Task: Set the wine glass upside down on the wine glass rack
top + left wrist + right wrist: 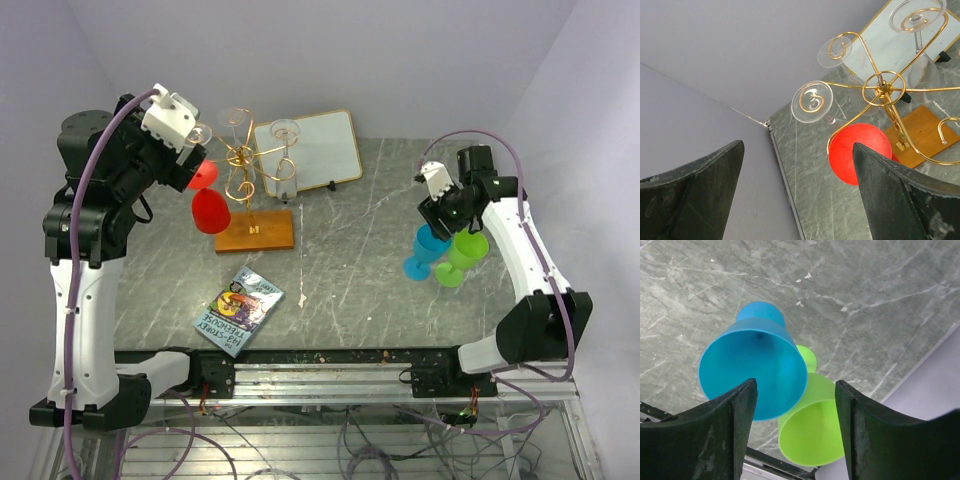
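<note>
The wine glass rack (245,170) is a gold wire stand on an orange-brown wooden base (255,231) at the back left. A red wine glass (209,204) hangs upside down from it, its foot (855,150) held in a scroll arm. Clear glasses (812,102) hang from other arms. My left gripper (197,136) hovers high beside the rack's left, open and empty (799,146). At the right, a blue wine glass (752,367) and a green wine glass (815,435) stand upright, touching. My right gripper (796,384) sits just above their rims, jaws apart, holding nothing.
A white framed board (318,148) leans behind the rack. A colourful booklet (238,310) lies near the front left. The table's left edge (782,175) meets the wall close to the left gripper. A metal rail (330,375) runs along the near edge.
</note>
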Available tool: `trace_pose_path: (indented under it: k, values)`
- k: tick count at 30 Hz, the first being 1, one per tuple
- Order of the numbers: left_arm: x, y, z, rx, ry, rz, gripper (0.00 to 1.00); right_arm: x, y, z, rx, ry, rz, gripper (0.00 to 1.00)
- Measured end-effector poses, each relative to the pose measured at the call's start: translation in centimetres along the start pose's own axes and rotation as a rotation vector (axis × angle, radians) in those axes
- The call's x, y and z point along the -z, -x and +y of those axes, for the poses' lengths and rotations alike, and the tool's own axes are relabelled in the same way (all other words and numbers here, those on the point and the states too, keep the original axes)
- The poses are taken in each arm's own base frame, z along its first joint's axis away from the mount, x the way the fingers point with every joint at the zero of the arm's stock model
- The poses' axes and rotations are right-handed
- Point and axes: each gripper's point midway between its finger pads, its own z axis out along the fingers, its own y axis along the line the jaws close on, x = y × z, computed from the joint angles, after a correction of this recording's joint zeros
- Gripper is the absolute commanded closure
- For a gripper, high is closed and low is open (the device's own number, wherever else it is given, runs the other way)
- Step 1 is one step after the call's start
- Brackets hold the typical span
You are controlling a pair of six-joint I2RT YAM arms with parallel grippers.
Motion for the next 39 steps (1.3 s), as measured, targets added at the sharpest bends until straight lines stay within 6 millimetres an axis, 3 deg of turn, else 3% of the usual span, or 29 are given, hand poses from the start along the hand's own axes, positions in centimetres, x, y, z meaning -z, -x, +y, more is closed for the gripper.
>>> trace_pose_path:
  k: [6, 15, 20, 31, 39]
  values:
    - [-0.6, -0.1, -0.5, 0.001, -0.032, -0.003, 0.01, -2.1, -0.4, 0.2, -0.014, 0.052, 0.051, 0.68]
    - [-1.1, -0.1, -1.3, -0.008, -0.077, -0.01, 0.01, -3.0, -1.0, 0.5, -0.022, 0.082, 0.094, 1.0]
    - [-1.6, -0.3, -1.6, 0.0, -0.092, -0.004, 0.01, -2.6, -0.5, 0.6, -0.023, 0.098, 0.085, 1.0]
    - [-1.3, 0.1, -2.5, 0.063, -0.127, -0.022, 0.01, 0.4, 4.6, 0.0, 0.039, 0.129, -0.097, 1.0]
    - [-0.3, 0.5, -3.1, 0.074, -0.151, -0.044, 0.01, 4.9, 10.8, -1.6, 0.083, 0.083, -0.322, 1.0]
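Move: The right hand, pointing down and half open, hovers at the front-right rim of the upright blue wine glass, whose middle is about 3 cm left, 2 cm back and 10 cm below. The green glass stands some 5 cm right and 4 cm back of the hand, equally low; the rack's wooden base is roughly 46 cm left, 8 cm ahead and 17 cm down. From the left hand the blue glass lies about 50 cm right, level forward and 38 cm below. The right hand sinks about 3 cm with one finger inside the blue glass's bowl and one outside, and shuts on the right-front wall of the rim. Keeping that pinch, it lifts some 11 cm while carrying the glass forward and left by 4 to 5 cm each, away from the green glass, with the hand tipping its fingers outward and to the left, as the open left hand drifts about 3 cm right by the hung red glass. ##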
